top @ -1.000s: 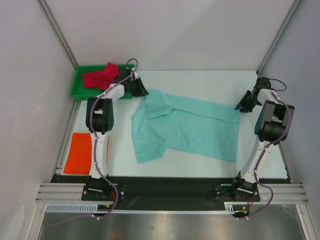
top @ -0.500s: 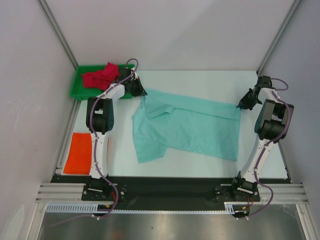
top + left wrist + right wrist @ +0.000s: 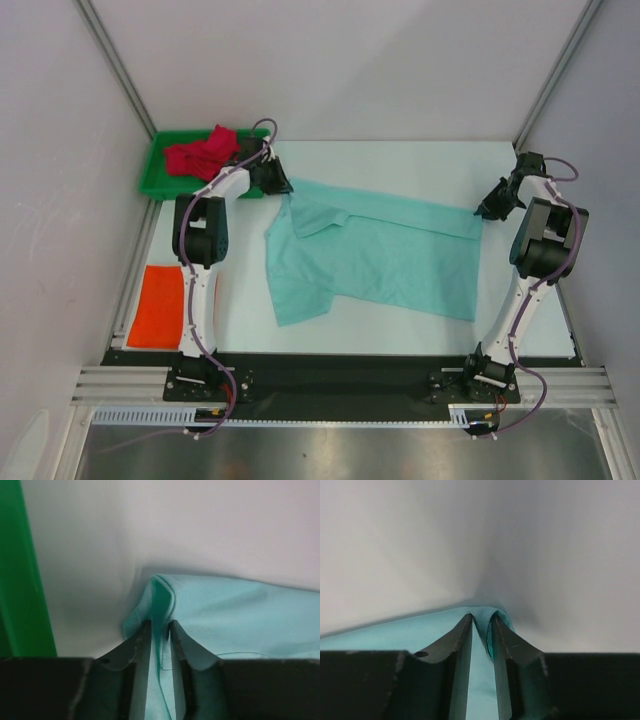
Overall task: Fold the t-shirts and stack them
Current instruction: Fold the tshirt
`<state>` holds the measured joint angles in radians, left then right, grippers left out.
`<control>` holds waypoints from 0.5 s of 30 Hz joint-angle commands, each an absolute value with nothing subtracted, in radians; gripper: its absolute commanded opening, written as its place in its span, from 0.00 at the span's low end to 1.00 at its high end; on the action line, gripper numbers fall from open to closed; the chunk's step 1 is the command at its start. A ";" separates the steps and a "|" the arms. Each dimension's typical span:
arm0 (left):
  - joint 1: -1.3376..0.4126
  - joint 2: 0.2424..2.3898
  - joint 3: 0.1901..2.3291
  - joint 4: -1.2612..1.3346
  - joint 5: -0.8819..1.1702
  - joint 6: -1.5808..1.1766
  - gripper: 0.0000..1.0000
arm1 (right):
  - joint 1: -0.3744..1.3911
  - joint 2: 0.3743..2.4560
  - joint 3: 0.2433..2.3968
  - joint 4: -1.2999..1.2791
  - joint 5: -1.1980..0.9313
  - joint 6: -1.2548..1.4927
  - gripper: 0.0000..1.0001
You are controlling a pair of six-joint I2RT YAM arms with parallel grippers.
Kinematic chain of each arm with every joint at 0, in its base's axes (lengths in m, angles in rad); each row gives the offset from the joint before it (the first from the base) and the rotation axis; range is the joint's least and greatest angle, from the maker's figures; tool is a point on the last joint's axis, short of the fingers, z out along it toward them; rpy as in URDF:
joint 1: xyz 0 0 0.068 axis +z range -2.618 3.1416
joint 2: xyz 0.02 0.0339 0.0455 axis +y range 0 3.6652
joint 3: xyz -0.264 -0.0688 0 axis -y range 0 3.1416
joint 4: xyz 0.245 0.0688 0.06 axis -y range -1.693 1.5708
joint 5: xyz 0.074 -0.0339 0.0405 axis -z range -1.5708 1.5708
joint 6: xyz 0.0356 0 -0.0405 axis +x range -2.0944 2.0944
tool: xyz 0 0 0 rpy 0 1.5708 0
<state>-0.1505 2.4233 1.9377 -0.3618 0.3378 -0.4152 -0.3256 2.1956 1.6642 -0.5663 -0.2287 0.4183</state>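
Note:
The mint green t-shirt (image 3: 375, 255) lies spread across the middle of the table. My left gripper (image 3: 287, 188) is shut on its far left corner, and cloth (image 3: 161, 602) bunches up between the fingers. My right gripper (image 3: 478, 212) pinches the far right corner, where a fold of the green cloth (image 3: 482, 617) rises between the fingers. The orange t-shirt (image 3: 158, 304) lies folded flat at the near left. The red t-shirt (image 3: 200, 152) sits crumpled in the green tray (image 3: 155, 183).
The green tray stands at the far left corner, its wall (image 3: 22, 580) close beside my left gripper. White walls and metal frame posts enclose the table on three sides. Both arm bases sit on a black strip (image 3: 340, 375) at the near edge.
Both grippers have closed on the far corners of the mint green t-shirt. The far edge of the shirt has shifted slightly toward the back.

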 commanded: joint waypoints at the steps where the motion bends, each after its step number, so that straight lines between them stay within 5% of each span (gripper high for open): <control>1: -0.135 2.349 1.953 -0.410 0.252 -0.379 0.30 | -0.342 2.195 1.721 -0.625 -0.140 0.411 0.29; 6: -0.140 2.296 1.957 -0.433 0.255 -0.364 0.50 | -0.337 2.184 1.810 -0.754 -0.045 0.387 0.45; 15: -0.195 2.143 1.829 -0.388 0.396 -0.356 0.53 | -0.304 2.050 1.775 -0.764 -0.057 0.382 0.60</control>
<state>-0.1558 2.2658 1.8759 -0.4210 0.3195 -0.3870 -0.3248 2.1551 1.7905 -0.7589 -0.0422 0.3878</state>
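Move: The t-shirt's left far corner, folded over, lies at my left fingertips, about 2 cm ahead and 1 cm below. The green bin's middle is some 25 cm left of that hand and 9 cm ahead, with the red t-shirt in it about 23 cm left and 12 cm ahead. My right fingertips are at the t-shirt's right far corner, about 1 cm ahead and 1 cm down; the t-shirt's middle lies some 31 cm left and 10 cm back. I let go of both folded corners: the fingers of each hand, barely parted so far, spread to about half open. My left hand rises about 5 cm, slowly at first, then faster, easing back a little at the end; my right hand lifts about 4 cm while swinging some 3 cm to the right and slightly back, rolling about 10 degrees with its left side dipping. ##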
